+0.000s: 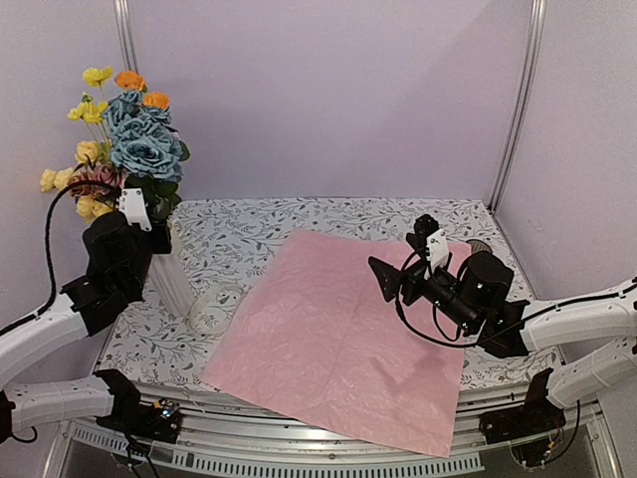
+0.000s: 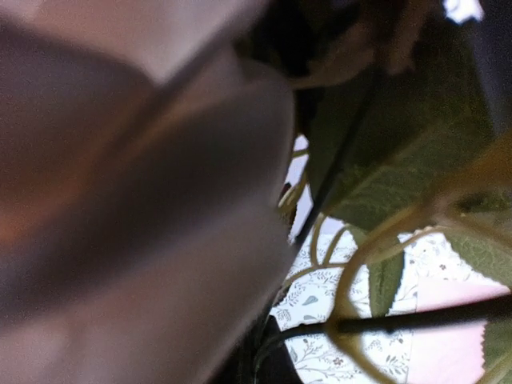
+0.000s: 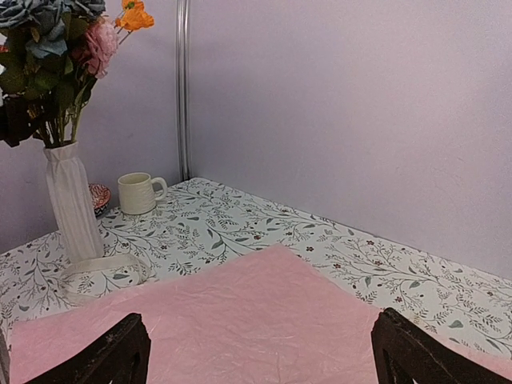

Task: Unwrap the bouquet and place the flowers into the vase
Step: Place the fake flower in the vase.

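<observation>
The flowers (image 1: 139,139), blue, yellow, orange and pink blooms, stand upright in the white ridged vase (image 1: 171,284) at the table's left. The right wrist view also shows the flowers (image 3: 56,48) in the vase (image 3: 72,204). My left gripper (image 1: 149,214) sits at the stems just above the vase's mouth, shut on them, its fingers hidden among the leaves. Its wrist view shows blurred stems (image 2: 376,324) and leaves. The pink wrapping paper (image 1: 343,339) lies flat on the table, unwrapped. My right gripper (image 1: 398,261) hovers over the paper's far right part, open and empty (image 3: 260,352).
A cream ribbon (image 1: 214,307) lies loose beside the vase's foot. Behind the vase stand a cream mug (image 3: 138,193) and a red saucer (image 3: 100,196). The booth's walls close the back and both sides. The floral tablecloth (image 1: 299,224) shows behind the paper.
</observation>
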Motion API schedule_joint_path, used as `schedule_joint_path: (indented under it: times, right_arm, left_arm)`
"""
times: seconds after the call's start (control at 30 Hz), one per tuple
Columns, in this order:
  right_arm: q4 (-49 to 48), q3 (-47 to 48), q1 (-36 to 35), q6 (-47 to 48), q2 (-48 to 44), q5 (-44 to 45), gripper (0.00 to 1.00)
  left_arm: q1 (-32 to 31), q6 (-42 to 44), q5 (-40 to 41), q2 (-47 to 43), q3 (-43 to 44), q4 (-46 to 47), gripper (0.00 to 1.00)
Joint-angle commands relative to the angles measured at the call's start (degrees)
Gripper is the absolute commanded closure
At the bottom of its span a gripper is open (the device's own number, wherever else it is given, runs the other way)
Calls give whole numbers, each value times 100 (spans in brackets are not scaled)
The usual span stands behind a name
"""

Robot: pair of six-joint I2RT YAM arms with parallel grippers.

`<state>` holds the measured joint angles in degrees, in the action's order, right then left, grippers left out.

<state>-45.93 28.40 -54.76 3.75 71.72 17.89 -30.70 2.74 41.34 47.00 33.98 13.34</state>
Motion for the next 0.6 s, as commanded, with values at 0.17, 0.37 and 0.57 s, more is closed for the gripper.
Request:
schedule_joint_path:
  times: [0.17, 0.37, 0.57]
  right_arm:
    - [-144, -101, 27, -14, -65, -31, 1]
    - [-138, -105, 29, -2, -71, -14, 1]
    - [-139, -92, 28, -12, -66, -9, 1]
  left_arm:
    - [64, -577, 291, 489, 100, -991, 100]
    - [65, -687, 151, 387, 187, -1023, 88]
    - [64, -1094, -225, 282, 296, -1368, 67]
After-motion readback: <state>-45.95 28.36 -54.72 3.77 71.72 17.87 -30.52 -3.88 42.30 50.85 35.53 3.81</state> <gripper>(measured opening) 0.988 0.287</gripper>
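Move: Just below and about 4 cm ahead of the left hand's closed fingers, which hold the blue flowers' stems at the mouth, stands the vase, its middle some 17 cm down. The ribbon loop lies about 8 cm right and 2 cm ahead, roughly 30 cm below; the mug about 20 cm ahead and 12 cm left, the red-patterned bowl about 13 cm ahead and 19 cm left. From the right hand, the vase is some 48 cm left, 9 cm ahead and 11 cm lower. Sinking about 4 cm, most of it at the outset, the left hand lowers the blue flowers' stems farther into the vase while the wrist tips down some 10 degrees. With the descent nearly stopped, the shut fingers part to a bit over a quarter of their range, loosening the pinch on the stems by the vase mouth. ##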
